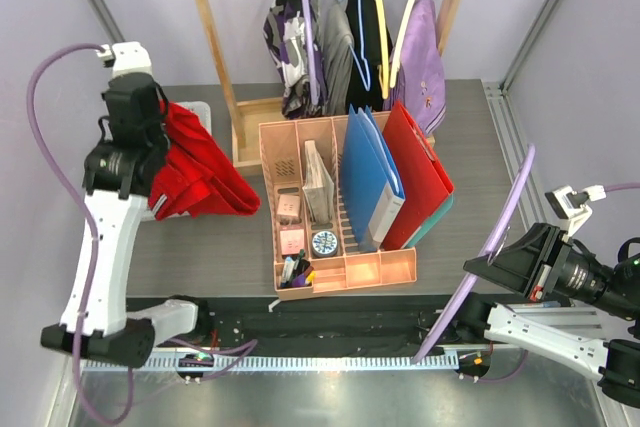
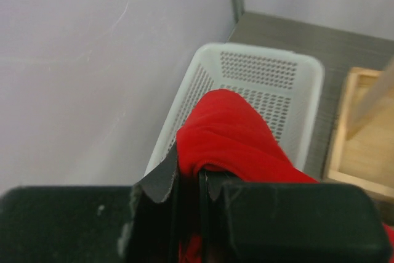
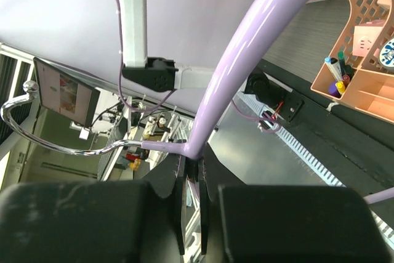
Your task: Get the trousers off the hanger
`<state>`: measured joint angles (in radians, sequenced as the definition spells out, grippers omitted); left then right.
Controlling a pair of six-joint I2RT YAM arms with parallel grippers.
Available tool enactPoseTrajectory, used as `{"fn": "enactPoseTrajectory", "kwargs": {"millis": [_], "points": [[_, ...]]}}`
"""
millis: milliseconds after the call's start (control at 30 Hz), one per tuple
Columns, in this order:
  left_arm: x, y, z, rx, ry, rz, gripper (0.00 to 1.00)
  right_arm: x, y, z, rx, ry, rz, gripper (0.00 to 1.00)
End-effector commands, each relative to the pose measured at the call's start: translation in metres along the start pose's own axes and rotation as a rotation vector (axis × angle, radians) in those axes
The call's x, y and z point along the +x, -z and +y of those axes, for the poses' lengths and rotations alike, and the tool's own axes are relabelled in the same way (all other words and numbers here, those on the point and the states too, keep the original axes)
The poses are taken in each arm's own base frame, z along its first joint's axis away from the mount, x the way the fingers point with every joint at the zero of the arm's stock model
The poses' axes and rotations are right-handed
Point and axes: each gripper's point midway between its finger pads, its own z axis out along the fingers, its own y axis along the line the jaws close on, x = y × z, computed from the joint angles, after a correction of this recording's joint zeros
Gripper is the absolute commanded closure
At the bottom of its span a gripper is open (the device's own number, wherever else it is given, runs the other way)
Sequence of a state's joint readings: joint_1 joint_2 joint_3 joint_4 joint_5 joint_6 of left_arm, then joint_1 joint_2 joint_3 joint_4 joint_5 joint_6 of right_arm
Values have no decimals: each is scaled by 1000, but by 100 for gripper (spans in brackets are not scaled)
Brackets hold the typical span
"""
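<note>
The red trousers [image 1: 205, 175] hang bunched from my left gripper [image 1: 158, 142], which is shut on them above the table's left side. In the left wrist view the trousers [image 2: 237, 133] drape over the shut gripper [image 2: 200, 180], just above the white basket [image 2: 271, 69]. At the lower right, my right gripper [image 1: 480, 267] is shut on the lavender hanger [image 1: 500, 232], apart from the trousers. In the right wrist view the hanger [image 3: 246, 60] is pinched near its neck by that gripper [image 3: 198, 167]. Its metal hook [image 3: 37, 129] points left, and its visible arm is bare.
A wooden rack [image 1: 215, 27] at the back holds several dark, patterned and lilac garments [image 1: 300, 47] on other hangers. A pink desk organizer [image 1: 345, 267] with blue and red folders [image 1: 415, 172] stands mid-table. The white basket [image 1: 197, 112] sits at the back left.
</note>
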<state>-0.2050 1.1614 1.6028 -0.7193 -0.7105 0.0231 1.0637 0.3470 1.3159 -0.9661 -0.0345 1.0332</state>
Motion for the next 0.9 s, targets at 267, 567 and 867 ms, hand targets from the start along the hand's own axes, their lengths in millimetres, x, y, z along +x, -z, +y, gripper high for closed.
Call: {"fn": "enactPoseTrajectory", "kwargs": {"millis": [267,567,867], "points": [[-19,-40,73,-238,334,28,100,1,-6,13,-46,16,27,99],[-40,-8,99,-283,374,-70,100,8,-23,7,-5,31,75,99],[-8,-57,73,-285,308,11,100,9,-31,2,9,12,73,99]]}}
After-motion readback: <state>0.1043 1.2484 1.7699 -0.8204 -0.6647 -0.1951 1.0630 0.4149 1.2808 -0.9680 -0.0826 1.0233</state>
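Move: The left hand already holds the red trousers well above the table. The white basket lies about 16 cm ahead of that hand, 4 cm left and some 38 cm below. The wooden tray under the rack is roughly 22 cm ahead and 20 cm right, the peach organizer about 4 cm ahead and 40 cm right, both nearly 40 cm down. From the right hand, gripping the empty purple hanger, the basket is some 45 cm ahead, 65 cm left and 38 cm below. Still pinching the red trousers, the left hand swings about 8 cm left above the near side of the basket while dipping forward and down some 3 cm, then draws back and rises about 5 cm, turning nearly 20 degrees counter-clockwise. The right hand keeps hold of the purple hanger, easing late a little left and down. ##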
